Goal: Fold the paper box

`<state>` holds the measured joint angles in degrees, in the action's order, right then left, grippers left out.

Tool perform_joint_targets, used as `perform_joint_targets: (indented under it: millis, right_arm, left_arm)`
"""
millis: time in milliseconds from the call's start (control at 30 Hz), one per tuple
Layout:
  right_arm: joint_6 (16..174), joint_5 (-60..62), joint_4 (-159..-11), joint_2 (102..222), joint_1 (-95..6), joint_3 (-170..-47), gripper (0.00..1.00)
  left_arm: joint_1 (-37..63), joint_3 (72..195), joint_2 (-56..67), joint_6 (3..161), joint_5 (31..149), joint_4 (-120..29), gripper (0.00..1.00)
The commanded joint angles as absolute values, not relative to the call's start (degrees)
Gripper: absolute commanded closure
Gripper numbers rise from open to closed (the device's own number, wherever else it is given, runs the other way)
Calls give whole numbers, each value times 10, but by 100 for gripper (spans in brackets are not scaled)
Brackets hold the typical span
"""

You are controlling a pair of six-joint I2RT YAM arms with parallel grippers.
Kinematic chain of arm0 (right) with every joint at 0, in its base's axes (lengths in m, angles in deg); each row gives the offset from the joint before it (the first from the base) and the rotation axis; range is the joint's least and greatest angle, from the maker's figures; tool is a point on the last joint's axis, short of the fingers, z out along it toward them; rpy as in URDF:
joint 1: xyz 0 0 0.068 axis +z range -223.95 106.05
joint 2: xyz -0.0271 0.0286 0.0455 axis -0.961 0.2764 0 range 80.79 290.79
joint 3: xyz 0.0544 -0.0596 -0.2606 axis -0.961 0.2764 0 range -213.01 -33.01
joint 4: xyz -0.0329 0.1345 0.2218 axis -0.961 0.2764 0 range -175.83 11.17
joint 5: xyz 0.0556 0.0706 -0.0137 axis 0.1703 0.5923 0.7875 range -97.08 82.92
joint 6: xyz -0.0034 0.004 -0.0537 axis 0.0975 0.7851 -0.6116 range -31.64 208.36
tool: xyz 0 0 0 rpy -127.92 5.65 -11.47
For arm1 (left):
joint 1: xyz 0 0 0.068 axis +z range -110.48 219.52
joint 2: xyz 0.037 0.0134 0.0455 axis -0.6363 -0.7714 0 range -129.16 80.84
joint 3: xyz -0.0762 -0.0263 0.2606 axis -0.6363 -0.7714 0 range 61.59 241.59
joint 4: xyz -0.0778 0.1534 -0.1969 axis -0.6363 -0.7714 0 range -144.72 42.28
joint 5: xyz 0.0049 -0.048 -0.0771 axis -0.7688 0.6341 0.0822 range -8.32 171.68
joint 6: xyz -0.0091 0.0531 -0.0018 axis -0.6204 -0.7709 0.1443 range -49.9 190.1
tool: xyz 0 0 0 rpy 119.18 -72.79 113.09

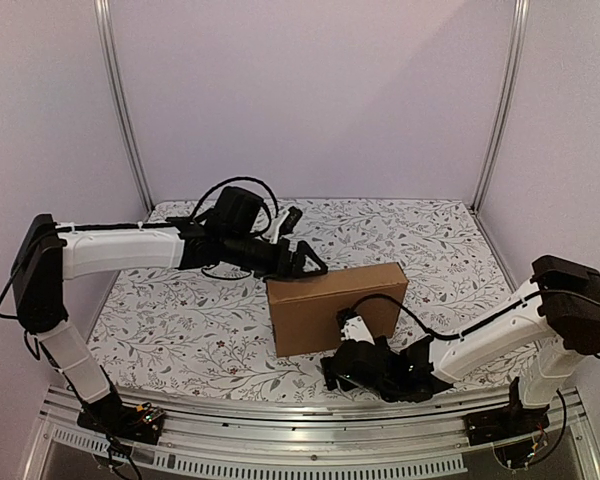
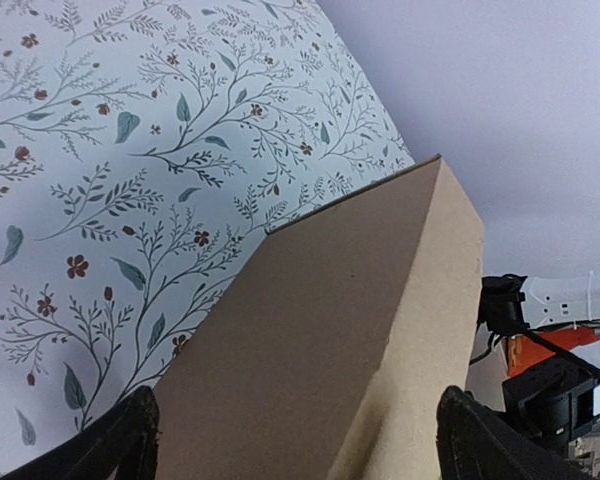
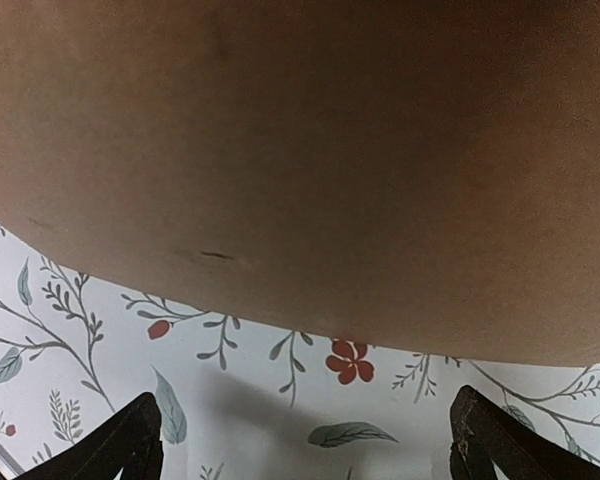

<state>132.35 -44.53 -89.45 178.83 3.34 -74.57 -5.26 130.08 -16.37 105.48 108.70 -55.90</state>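
Observation:
The paper box [image 1: 335,310] is a plain brown cardboard block standing on its long edge in the middle of the floral table. My left gripper [image 1: 305,262] hovers at the box's upper left corner, open. In the left wrist view the box [image 2: 360,340] fills the space between the two black fingertips [image 2: 140,420], which do not visibly touch it. My right gripper [image 1: 340,362] sits low at the near side of the box, open. In the right wrist view the box's face [image 3: 300,150] looms just ahead of the gripper [image 3: 305,425], with only tablecloth between the fingers.
A floral cloth [image 1: 180,320] covers the table. Metal frame posts [image 1: 125,110] stand at the back corners before pale walls. An aluminium rail [image 1: 300,425] runs along the near edge. The right arm [image 2: 550,340] shows beyond the box in the left wrist view.

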Motion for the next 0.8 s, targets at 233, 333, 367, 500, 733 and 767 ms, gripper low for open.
perform_joint_targets:
  millis: [233, 333, 367, 500, 733, 767]
  right_arm:
    - [1249, -427, -980, 1875, -4, -793, 1]
    - [1240, -414, -1001, 1892, -21, -793, 1]
    - [1238, -407, -1008, 1896, -28, -794, 1]
    - [1230, -387, -1036, 1921, -48, -799, 1]
    - [1227, -337, -1077, 1964, -91, -819, 1]
    - [1227, -334, -1079, 1968, -95, -820, 1]
  left_arm:
    - [-93, 1297, -153, 1052, 1133, -510, 5]
    - [-99, 1295, -147, 1051, 1132, -507, 5]
    - [-101, 1294, -144, 1051, 1132, -507, 5]
    - [-106, 1290, -136, 1053, 1128, -507, 5]
    - [-115, 1283, -132, 1057, 1119, -508, 5]
    - [-116, 1281, -132, 1058, 1118, -508, 5]
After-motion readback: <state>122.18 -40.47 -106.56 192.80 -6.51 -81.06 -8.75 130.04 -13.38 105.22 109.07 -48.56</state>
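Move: The upright box stands on the table between my hands. Its middle is about 4 cm back, 4 cm right and 8 cm below my left hand, whose open fingers are at its far top edge. From my low right hand, on the near side of the broad face, the box's middle lies some 10 cm ahead, 1 cm right and 5 cm up. Nothing else stands close by. With both grippers staying open, I drive my right hand some 7 cm forward, a little left and down, in low against the near side of the box. My left hand draws back and right across the top by about 3 cm, then rises about 5 cm over the far side of the box, its wrist tilting some 10 degrees. ##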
